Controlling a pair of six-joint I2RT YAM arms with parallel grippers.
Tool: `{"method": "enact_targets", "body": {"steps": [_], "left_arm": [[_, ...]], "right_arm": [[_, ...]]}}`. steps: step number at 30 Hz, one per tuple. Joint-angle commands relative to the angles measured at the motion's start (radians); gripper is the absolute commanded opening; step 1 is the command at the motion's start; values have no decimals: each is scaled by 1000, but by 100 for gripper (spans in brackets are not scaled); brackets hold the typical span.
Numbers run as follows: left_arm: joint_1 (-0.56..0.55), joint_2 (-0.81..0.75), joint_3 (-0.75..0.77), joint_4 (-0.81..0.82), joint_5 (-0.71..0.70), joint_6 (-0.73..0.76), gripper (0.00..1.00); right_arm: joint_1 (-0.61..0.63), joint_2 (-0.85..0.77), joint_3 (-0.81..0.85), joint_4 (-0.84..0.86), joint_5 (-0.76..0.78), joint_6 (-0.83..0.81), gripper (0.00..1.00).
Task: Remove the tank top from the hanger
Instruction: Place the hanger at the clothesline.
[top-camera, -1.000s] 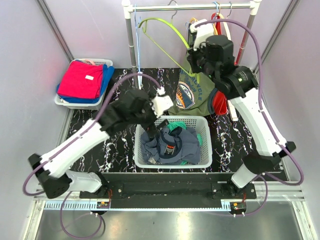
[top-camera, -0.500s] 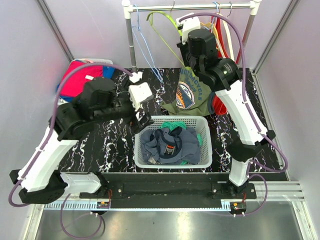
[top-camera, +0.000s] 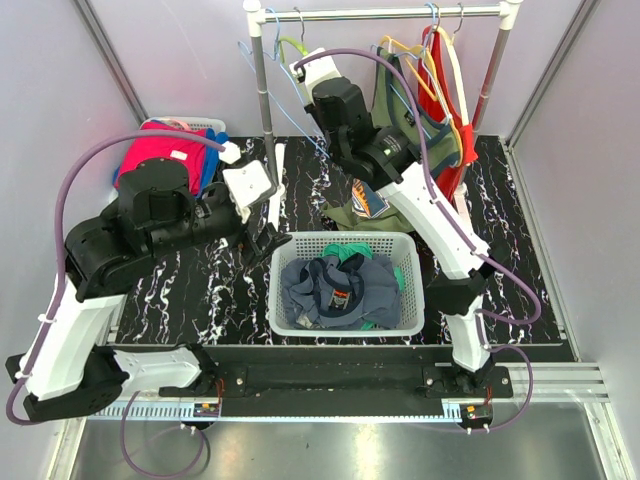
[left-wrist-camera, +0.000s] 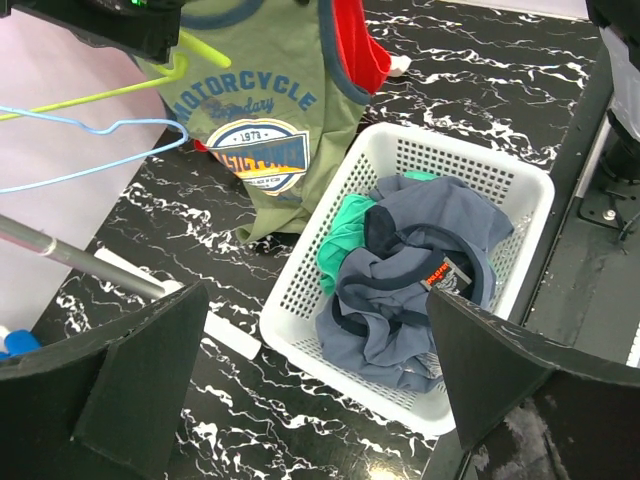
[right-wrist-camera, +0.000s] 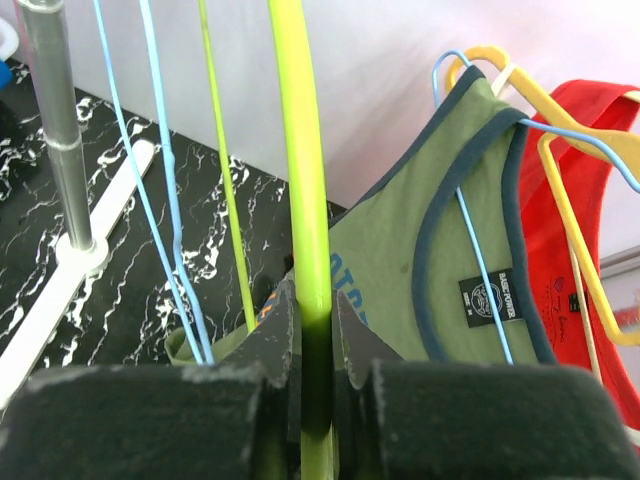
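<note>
The olive green tank top with a motorcycle print hangs from the rail on a thin blue hanger, and its hem trails onto the table behind the basket. My right gripper is shut on the bar of a lime-green hanger, held up near the rail's left end. I cannot tell whether that hanger still touches the cloth. To the left of the basket, above the table, my left gripper stands wide open and holds nothing.
A white basket of grey-blue and green clothes sits mid-table. A second basket with red and blue clothes stands at the far left. The rack's upright pole, empty blue hangers, a yellow hanger and a red garment crowd the rail.
My right arm has swung left along the rail with the lime-green hanger in its grip. My left arm has lifted out of the basket and drawn back to the left, still open.
</note>
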Motion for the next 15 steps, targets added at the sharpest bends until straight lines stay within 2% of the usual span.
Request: {"method": "enact_targets", "body": {"steps": [1,7,9,10,11,12,15], "left_arm": [[7,-19,39,19,-34,-2,99],[15,-22,39,18,-39,-3,99],[21,-22,41,22,-42,-5,99],[21,-22,41,22,-40,-6,99],[23,-18,41,21,-39,-5,99],[23,-18,39,22,-39,7,99],[21,-10,38,27,-53,15,99]], "right_arm": [[6,-11,69,82,69,-18,0],[15,-11,58,84,56,-8,0],[16,-22,47,76,40,7,5],[16,-34,34,73,31,18,9],[16,-45,26,72,31,31,27],[16,-55,14,72,34,51,35],[15,-129,-61,75,-1,87,47]]}}
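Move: Ahead of the right hand by about 12 cm, some 14 cm higher and hardly to its left, lies the spot on the clothesline where the green hanger's hook already hangs; the fingers hold the hanger low on its shoulder. A blue hanger hangs roughly 5 cm left and 8 cm ahead; the olive tank top lies about 14 cm right and 8 cm ahead. From the left hand, that clothesline spot is about 36 cm ahead, 6 cm right and 14 cm up. Staying almost in place under the clothesline, the right hand first keeps its pinch on the green hanger's shoulder, then opens its fingers to about two fifths, unclamping the bar. The wrist barely turns and the hand doesn't draw back, so the bar still lies between the parted pads. ##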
